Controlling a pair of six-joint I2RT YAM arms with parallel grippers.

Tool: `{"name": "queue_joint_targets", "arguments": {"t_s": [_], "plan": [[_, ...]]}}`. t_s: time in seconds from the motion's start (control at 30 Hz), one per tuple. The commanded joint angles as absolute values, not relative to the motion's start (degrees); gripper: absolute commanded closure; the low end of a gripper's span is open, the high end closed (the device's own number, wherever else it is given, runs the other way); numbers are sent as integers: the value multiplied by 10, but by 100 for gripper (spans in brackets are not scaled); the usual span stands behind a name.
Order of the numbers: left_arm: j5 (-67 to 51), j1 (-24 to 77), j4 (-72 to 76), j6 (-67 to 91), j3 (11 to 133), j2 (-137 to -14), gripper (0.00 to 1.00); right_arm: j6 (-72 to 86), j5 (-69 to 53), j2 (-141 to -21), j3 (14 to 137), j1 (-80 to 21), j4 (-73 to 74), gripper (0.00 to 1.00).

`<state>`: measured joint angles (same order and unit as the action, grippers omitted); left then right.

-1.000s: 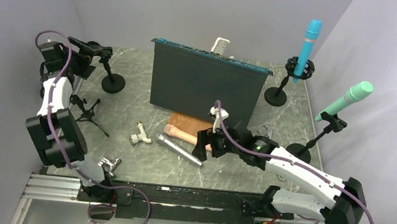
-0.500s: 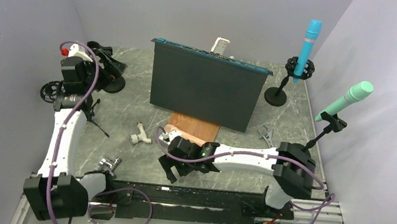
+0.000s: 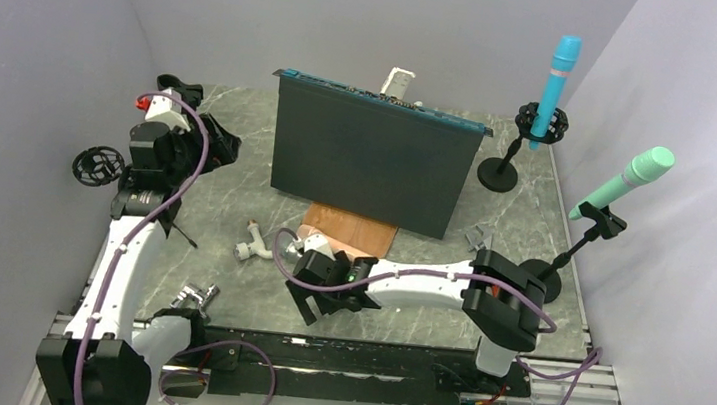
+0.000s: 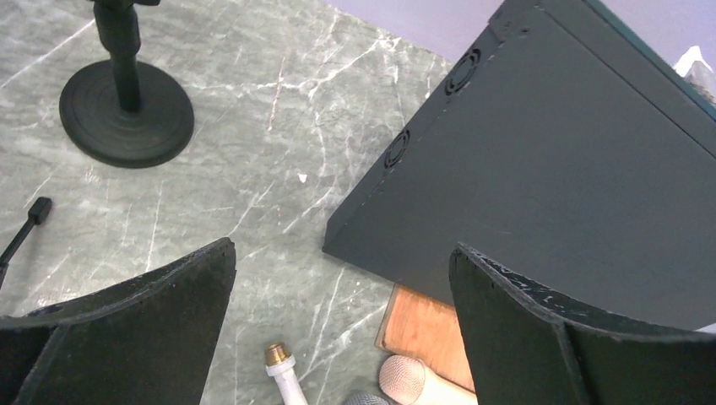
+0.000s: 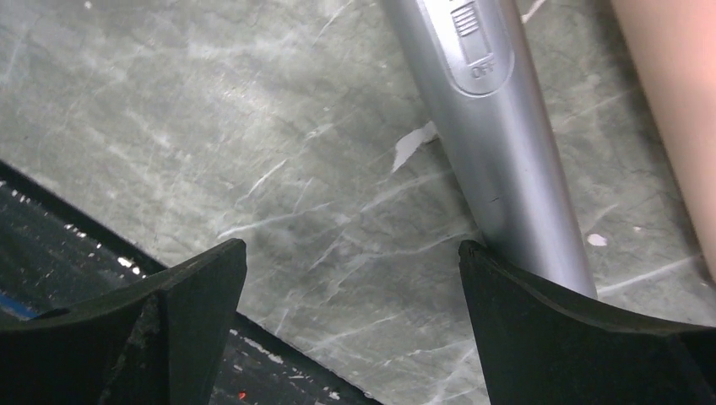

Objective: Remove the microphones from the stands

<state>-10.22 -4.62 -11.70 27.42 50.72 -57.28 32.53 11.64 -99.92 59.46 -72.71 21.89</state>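
A blue microphone (image 3: 558, 76) stands upright in a black stand (image 3: 498, 173) at the back right. A green microphone (image 3: 628, 179) sits tilted in a second stand (image 3: 539, 276) at the right edge. My left gripper (image 3: 218, 142) is open and empty, high at the back left; its wrist view (image 4: 342, 270) looks down on the table. My right gripper (image 3: 313, 308) is open and empty, low near the front edge. In the right wrist view it (image 5: 350, 270) hangs beside a silver microphone (image 5: 498, 143) lying flat next to a pink one (image 5: 675, 110).
A dark panel (image 3: 369, 158) stands across the middle with a wooden board (image 3: 351, 232) at its foot. A white fitting (image 3: 252, 247) and a metal fitting (image 3: 195, 296) lie front left. An empty ring mount (image 3: 97, 165) and a round stand base (image 4: 127, 114) are at the left.
My left gripper has swung from the back left corner toward the panel. My right gripper has moved left and toward the front edge, down beside the lying microphones. Both stay open.
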Motion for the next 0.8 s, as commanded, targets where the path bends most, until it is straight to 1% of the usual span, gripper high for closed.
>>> {"name": "queue_joint_targets", "arguments": {"t_s": [0.0,0.13,0.3,0.77], "plan": [[-104,-35,-69,248,499,-539,1,346,181,-1005,629,-727,257,1],[-83,-21,-65,229,495,-521,1,347,209,-1001,635,-722,278,0],[-37,-6,-74,234,494,-517,1,329,197,-989,648,-713,295,0],[-55,-4,-71,219,496,-510,1,342,213,-896,685,-715,358,0]]}}
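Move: Ahead of the right hand, which hangs low over the table with open fingers, lies the grey microphone: its middle is some 6 cm forward, 2 cm right and about 1 cm lower. The peach microphone lies roughly 11 cm forward and 5 cm right, the wooden board 14 cm forward and 7 cm right, and the white pipe fitting 11 cm forward and 10 cm left. From the left hand the grey microphone is about 14 cm back, 21 cm right and 24 cm down. Nudging the tail half of the grey microphone along the table with one open finger, the right hand slides about 3 cm forward and to the right, towards the peach microphone. It then lifts some 4 to 5 cm straight up off the grey barrel, fingers still wide open. The left hand rises about 2 cm, open and empty, its fingers tipping up slightly, then holds there. ##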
